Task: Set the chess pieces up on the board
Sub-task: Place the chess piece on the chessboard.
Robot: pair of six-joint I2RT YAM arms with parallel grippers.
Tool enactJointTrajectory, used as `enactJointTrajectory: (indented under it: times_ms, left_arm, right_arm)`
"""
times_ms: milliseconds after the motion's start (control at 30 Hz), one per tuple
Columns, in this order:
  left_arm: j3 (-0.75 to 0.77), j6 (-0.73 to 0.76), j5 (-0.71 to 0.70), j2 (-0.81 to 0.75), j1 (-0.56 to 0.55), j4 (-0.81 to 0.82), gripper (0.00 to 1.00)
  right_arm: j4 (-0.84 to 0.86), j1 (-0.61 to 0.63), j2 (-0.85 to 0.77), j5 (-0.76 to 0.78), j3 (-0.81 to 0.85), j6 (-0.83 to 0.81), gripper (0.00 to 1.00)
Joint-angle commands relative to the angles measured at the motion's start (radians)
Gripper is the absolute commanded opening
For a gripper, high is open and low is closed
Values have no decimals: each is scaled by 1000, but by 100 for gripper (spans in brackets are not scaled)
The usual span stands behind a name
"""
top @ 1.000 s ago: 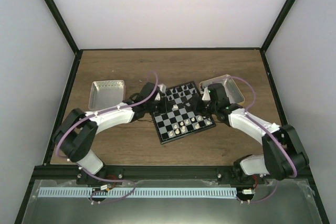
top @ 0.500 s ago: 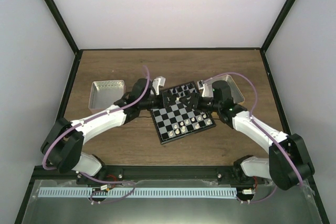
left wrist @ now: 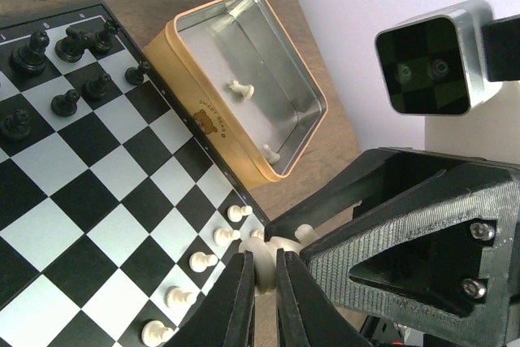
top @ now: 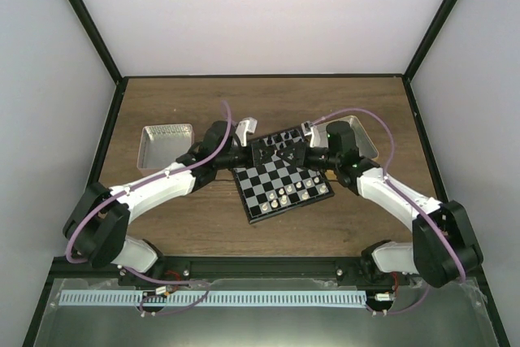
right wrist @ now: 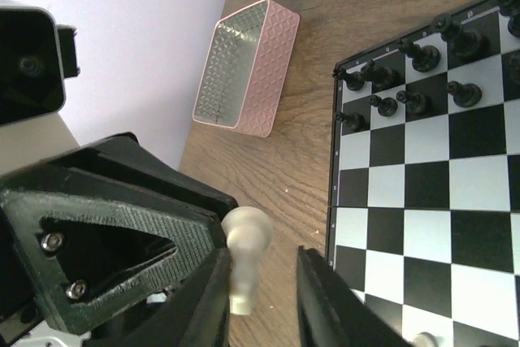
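My left gripper (left wrist: pixel 262 259) is shut on a cream-white chess piece (left wrist: pixel 266 251), held above the far half of the board (top: pixel 284 193). My right gripper (right wrist: pixel 262 259) meets it nose to nose over the board. Its jaws stand apart around that same piece (right wrist: pixel 246 241), which lies against one finger, with a gap to the other. Several white pawns (left wrist: pixel 201 262) stand in a row along the board's near-right edge (left wrist: pixel 81 193). Black pieces (right wrist: pixel 406 79) fill the far rows. In the top view both grippers (top: pixel 280 150) hide the piece.
An orange-tan tray (left wrist: pixel 213 123) right of the board holds two white pieces (left wrist: pixel 240 88). A pink tray (right wrist: pixel 248 67) lies on the wood left of the board. In the top view these trays sit at back left (top: pixel 166 144) and back right (top: pixel 357 132).
Both arms rose higher over the far part of the board. The right gripper edged towards the left one and its jaws narrowed around the piece.
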Motion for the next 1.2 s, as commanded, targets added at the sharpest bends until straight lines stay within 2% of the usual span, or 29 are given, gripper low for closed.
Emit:
enactJointTrajectory:
  times_ms: [0, 167, 267, 300, 333, 433, 567, 767, 867, 967, 1167]
  left_arm:
    - [-10, 18, 15, 0, 1, 27, 9]
    - [-14, 18, 11, -1, 2, 27, 10]
    - [-14, 18, 5, -2, 2, 19, 14]
    - [-14, 18, -1, -5, 2, 16, 19]
    - [-13, 37, -12, -10, 2, 9, 29]
    - [-11, 57, -88, -35, 0, -34, 46]
    - [-1, 85, -246, -76, 0, -121, 56]
    - [29, 145, -429, -125, 3, -208, 59]
    - [34, 169, -478, -144, 2, -225, 60]
    - [33, 184, -500, -157, 4, -229, 62]
    - [17, 185, -473, -156, 5, -214, 61]
  right_arm:
    - [27, -4, 16, -7, 57, -11, 20]
    - [29, -4, 10, 5, 54, -35, 5]
    - [-18, -3, -2, 26, 60, -60, 1]
    - [-42, -4, -7, 40, 63, -68, 1]
    - [-71, -4, -14, 60, 68, -78, 1]
    - [-221, -3, -36, 169, 95, -119, 1]
    - [-486, -3, -58, 399, 152, -174, 1]
    - [-772, 50, -53, 691, 208, -182, 1]
    - [-858, 90, -24, 774, 225, -144, 1]
    - [-905, 124, 6, 806, 225, -115, 1]
    - [-883, 147, 20, 763, 181, -133, 1]
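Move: The white chess piece is still pinched in my left fingers, within a centimetre of both hand points, already between my half-open right fingers. From my right hand, the empty square in the white back row lies about 10 cm right, 5 cm back and 15 cm down. The rook stands about 13 cm right and 4 cm back, the back-row piece left of the square about 8 cm right and 5 cm back, the yellow box some 19 cm right and 8 cm ahead. I take the chess piece over in mid-air: my right fingers pinch it, then my left fingers open wide and that hand backs away about 8 cm left and slightly forward, tilting down. Keeping its grip, my right hand carries the piece some 10 cm right, 9 cm down and a little back, tipping about 50 degrees to point down, towards the empty back-row square near the board's near right corner. ##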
